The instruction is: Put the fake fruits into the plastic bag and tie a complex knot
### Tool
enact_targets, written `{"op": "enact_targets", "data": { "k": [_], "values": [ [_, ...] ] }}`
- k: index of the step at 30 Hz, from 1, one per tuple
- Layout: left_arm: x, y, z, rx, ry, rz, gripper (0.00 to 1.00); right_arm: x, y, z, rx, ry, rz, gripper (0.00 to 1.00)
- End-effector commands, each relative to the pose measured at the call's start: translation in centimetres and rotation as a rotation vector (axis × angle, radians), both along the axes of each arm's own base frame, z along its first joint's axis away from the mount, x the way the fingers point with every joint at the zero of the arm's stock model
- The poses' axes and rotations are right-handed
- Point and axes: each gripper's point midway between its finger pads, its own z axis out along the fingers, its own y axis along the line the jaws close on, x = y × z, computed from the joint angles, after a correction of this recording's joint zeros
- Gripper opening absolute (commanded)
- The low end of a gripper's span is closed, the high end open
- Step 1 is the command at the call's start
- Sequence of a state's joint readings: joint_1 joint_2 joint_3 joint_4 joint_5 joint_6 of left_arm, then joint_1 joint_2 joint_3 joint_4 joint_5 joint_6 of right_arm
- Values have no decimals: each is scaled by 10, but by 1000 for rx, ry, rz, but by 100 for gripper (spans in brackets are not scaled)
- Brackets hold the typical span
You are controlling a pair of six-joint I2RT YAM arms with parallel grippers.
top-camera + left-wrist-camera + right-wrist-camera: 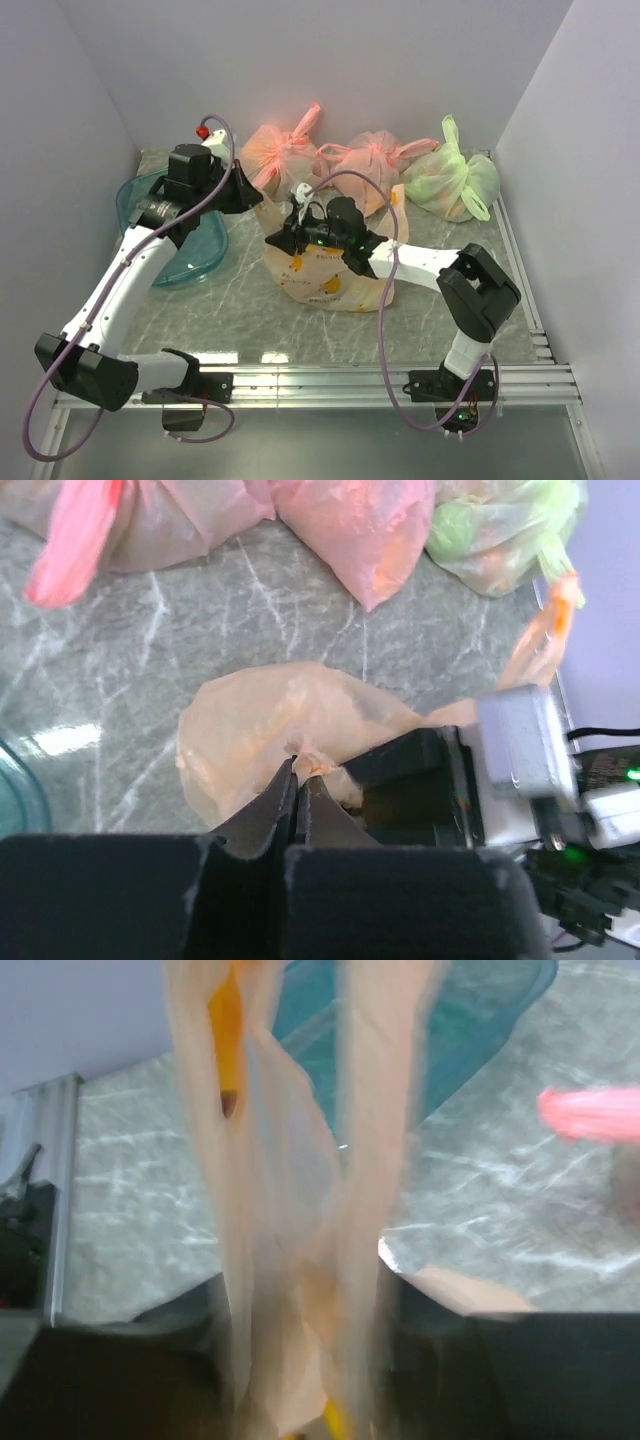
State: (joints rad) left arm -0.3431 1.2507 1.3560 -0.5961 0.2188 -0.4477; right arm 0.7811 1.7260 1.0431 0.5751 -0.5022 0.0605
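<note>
The pale orange plastic bag (335,280) with yellow prints stands at the table's middle. My left gripper (255,195) is behind it to the left. In the left wrist view my left gripper (298,765) is shut on a pinch of the plastic bag (260,725) film. My right gripper (287,240) hovers over the bag's top. In the right wrist view its jaws stand apart, and blurred strips of the plastic bag (300,1160) run up between them through my right gripper (305,1305). The fake fruits are hidden.
Two pink knotted bags (280,150) (370,160) and a light green bag (455,180) lie along the back wall. A teal tray (190,255) sits at the left under my left arm. A metal rail (400,378) runs along the near edge.
</note>
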Motion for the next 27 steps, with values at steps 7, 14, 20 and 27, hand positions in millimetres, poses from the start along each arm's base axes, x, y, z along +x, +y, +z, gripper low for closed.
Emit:
{"op": "enact_targets", "data": {
  "k": [7, 14, 20, 27],
  "values": [
    [-20, 0, 47, -127, -233, -117, 43, -21, -9, -38, -52, 90, 61, 0],
    [-57, 29, 15, -113, -173, -461, 89, -32, -4, -17, -22, 105, 200, 0],
    [-78, 28, -13, -43, -380, -603, 97, -38, -1, 3, 18, 121, 295, 0],
    [-73, 17, -30, -79, -481, -678, 99, -50, -2, 13, 38, 142, 346, 0]
  ]
}}
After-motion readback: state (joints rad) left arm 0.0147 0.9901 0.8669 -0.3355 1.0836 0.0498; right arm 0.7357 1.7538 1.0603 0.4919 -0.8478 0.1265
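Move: My left hand still pinches the tip of the bag's near-left handle. My right hand's half-shut fingers straddle this handle lower down, about 7 cm back, 4 cm right and 10 cm below my left hand. From my right hand the bag's full body lies roughly 11 cm right, 8 cm back and 12 cm down. From my left hand the left pink bag stands some 11 cm ahead, 3 cm right and 22 cm lower, and the teal tray 22 cm left, 4 cm back. I shut my right fingers on the handle and keep the pinch, sinking about 4 cm, then rising a little while drawing back some 4 cm. My left fingers open wide and let the handle tip go; that hand hops left and up off it, then swings back and down, ending about 8 cm back, turning some 35 degrees clockwise so its open jaws face the handle at my right fingers. ##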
